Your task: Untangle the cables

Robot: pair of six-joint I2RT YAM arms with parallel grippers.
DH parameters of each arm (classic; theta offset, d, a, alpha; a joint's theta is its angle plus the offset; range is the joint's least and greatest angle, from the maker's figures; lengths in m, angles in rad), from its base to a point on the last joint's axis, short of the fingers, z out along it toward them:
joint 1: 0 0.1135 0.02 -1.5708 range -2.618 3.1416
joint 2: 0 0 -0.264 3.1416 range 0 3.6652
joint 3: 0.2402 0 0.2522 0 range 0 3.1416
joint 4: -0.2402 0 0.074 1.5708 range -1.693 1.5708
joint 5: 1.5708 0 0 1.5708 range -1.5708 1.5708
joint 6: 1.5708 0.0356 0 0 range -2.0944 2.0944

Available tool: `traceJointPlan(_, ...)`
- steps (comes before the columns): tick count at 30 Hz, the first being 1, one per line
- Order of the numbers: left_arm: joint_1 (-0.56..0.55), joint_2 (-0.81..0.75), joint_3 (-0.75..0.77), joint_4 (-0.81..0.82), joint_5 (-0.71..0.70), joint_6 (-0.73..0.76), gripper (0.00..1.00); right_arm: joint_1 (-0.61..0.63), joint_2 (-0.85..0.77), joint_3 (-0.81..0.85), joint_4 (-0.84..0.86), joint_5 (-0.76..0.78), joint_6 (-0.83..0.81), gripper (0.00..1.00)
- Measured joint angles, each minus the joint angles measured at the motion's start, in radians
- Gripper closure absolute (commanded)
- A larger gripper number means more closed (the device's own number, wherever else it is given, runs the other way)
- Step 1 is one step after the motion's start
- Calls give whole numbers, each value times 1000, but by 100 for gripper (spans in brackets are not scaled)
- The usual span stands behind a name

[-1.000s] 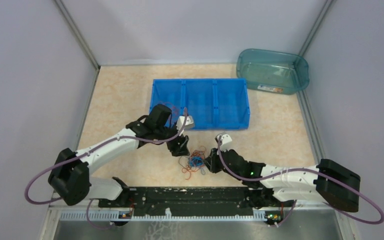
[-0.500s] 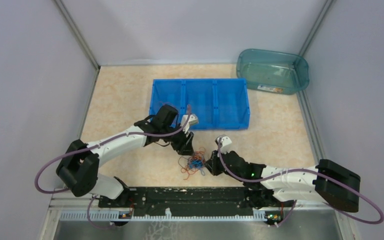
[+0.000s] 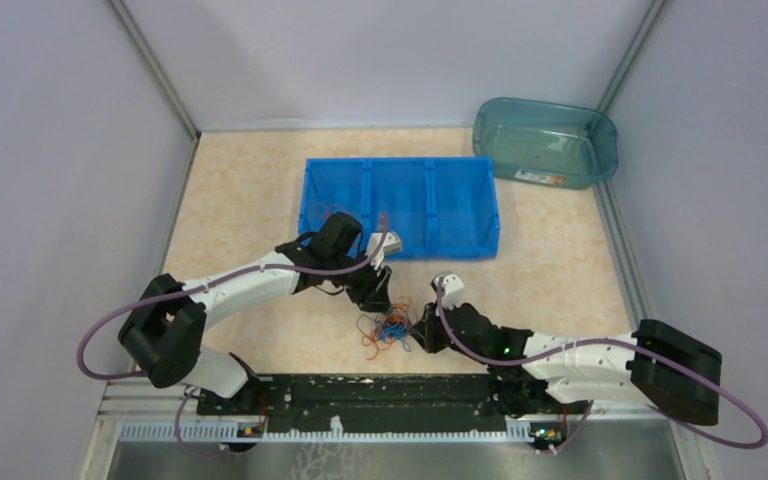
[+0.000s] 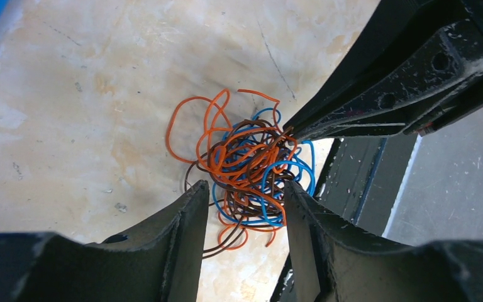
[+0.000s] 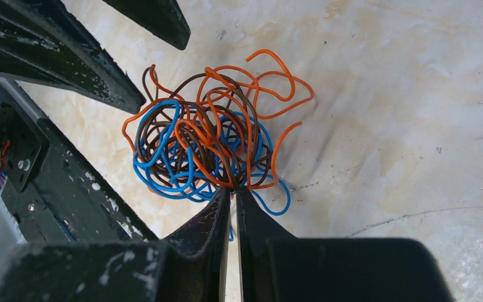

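Observation:
The cables (image 3: pixel 388 328) lie as one small tangle of orange, blue and dark brown wires on the table, just ahead of the black rail. My left gripper (image 3: pixel 378 298) comes at the tangle from its far side. In the left wrist view the cables (image 4: pixel 245 167) sit at that gripper's (image 4: pixel 245 189) tips, its jaws open on either side of the nearest loops. My right gripper (image 3: pixel 418 330) is at the tangle's right edge. The right wrist view shows this gripper (image 5: pixel 233 187) shut on a few strands of the cables (image 5: pixel 207 148).
A blue bin (image 3: pixel 400 205) with three compartments stands beyond the tangle. A teal tub (image 3: pixel 545 140) sits in the far right corner. The black rail (image 3: pixel 380 395) runs along the near edge, and grey walls close in both sides.
My left gripper has moved right and down onto the tangle, and its jaws have narrowed. My right gripper has closed on strands at the tangle's edge.

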Motion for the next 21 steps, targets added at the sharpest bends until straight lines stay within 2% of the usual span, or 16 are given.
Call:
traceJointPlan(9,-8,-1,-25,-9,13,29,49,0,-10,0,-6,0,0,91)
traceJointPlan(14,-8,-1,-31,-10,3,43,56,0,-22,1,-13,1,-1,91)
traceJointPlan(17,-8,-1,-31,-7,-2,44,66,0,-27,1,-12,1,-1,91)
traceJointPlan(21,-8,-1,-31,-3,-8,45,84,0,-27,3,-22,1,-1,91)
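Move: The cable tangle lies about 2 cm back, 2 cm to the right and 3 cm below the half-open left gripper. The right gripper's tips are at the tangle's right edge, some 5 cm back and 6 cm to the right of the left hand, 3 cm lower; from them the tangle's middle is about 4 cm left and 1 cm ahead. The blue bin's middle is roughly 20 cm ahead of the left hand and 3 cm to its right. Ease the left gripper down and back about 1 cm each, drifting very slightly left, so its tips come onto the near-top strands of the tangle. Then hold there and draw the fingers from half open to about a third, closing on the strands between them. Keep the right gripper shut on the strands at the right edge, almost still, letting it rise only half a centimetre. ##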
